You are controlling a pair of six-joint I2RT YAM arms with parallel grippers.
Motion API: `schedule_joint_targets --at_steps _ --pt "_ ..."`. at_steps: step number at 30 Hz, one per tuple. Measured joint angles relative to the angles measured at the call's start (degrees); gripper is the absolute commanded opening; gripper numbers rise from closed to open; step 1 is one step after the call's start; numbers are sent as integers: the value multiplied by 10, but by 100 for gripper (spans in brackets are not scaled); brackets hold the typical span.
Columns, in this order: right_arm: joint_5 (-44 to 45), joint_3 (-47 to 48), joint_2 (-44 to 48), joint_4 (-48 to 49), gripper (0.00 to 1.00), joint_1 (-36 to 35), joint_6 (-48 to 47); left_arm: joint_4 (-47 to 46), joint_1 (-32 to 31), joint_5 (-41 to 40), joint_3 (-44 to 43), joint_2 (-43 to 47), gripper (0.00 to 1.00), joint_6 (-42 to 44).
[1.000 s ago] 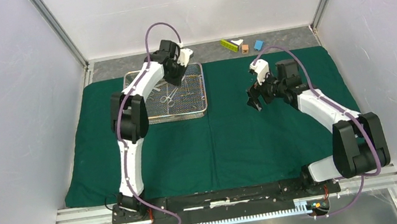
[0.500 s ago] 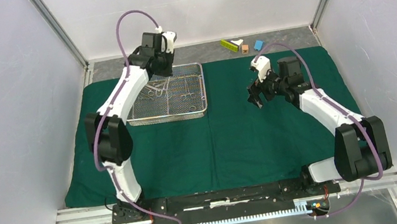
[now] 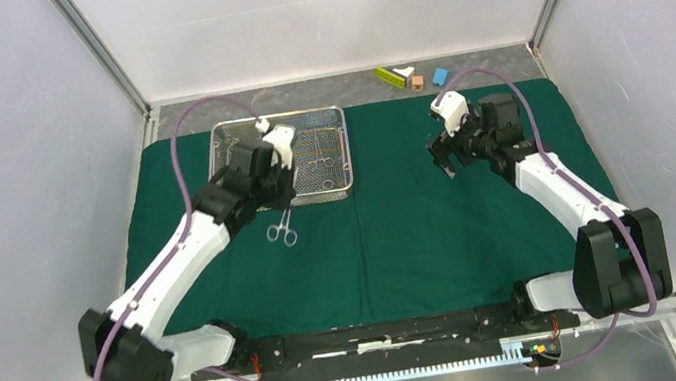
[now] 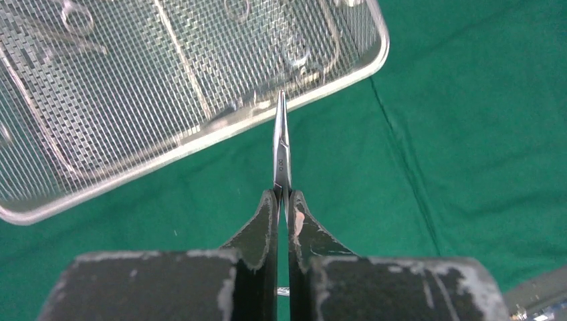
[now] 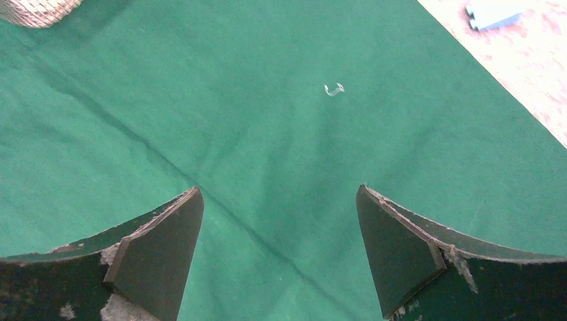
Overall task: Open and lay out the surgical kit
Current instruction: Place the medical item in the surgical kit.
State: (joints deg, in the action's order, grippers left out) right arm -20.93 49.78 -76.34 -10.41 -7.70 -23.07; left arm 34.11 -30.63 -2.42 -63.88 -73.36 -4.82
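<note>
The dark green cloth lies spread over the table. The silver wire-mesh tray sits on its far left with several steel instruments inside. My left gripper hovers just in front of the tray's near edge, shut on a slim ring-handled clamp whose rings hang over the cloth. In the left wrist view the clamp's tip sticks out past the closed gripper toward the tray's rim. My right gripper hangs open over bare cloth at the far right, nothing between its fingers.
Yellow-green, brown and blue blocks lie on the grey strip behind the cloth. A tiny bent metal piece rests on the cloth ahead of the right gripper. White walls close in left, right and back.
My left arm has drawn back from over the tray's far side to its near edge, bringing the clamp out over the cloth. The right gripper has shifted slightly farther away, still open.
</note>
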Motion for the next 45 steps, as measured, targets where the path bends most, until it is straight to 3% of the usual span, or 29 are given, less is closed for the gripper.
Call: schedule_joint_targets --at_steps 7,14,20,29,45 --pt "33 -50 50 -3 93 26 -30 6 0 16 128 107 2 -63" --pt "67 -100 120 1 94 30 -45 14 6 56 205 120 2 -134" --pt "78 -113 147 5 94 33 -53 13 52 77 260 119 2 -168" --pt "70 -117 160 10 94 33 -51 -2 96 72 265 73 2 -178" --pt "38 -144 204 26 95 33 -38 -24 101 43 236 -37 2 -177"
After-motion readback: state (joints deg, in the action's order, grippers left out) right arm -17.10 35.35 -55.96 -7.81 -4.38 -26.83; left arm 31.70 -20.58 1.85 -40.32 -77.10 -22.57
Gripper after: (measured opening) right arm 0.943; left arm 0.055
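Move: The left gripper already holds the medical item. Its place on the open green cloth in front of the metal tray lies about 8 cm back, 7 cm to the left and some 17 cm below. The tray's middle is roughly 16 cm ahead, 4 cm left and 15 cm below; the ring-handled forceps in it lie some 17 cm ahead and 4 cm right. From the right hand that cloth spot is about 14 cm back, 37 cm left and 12 cm below. Keep the left fingers shut on the medical item and lower it some 16 cm, away from the tray, drawing back about 10 cm and going left, then easing slightly forward over the cloth. Meanwhile tip the fingers roughly 30 degrees steeper and turn the wrist about 20 degrees counter-clockwise. Draw the open, empty right gripper about 6 cm back and to its right. ##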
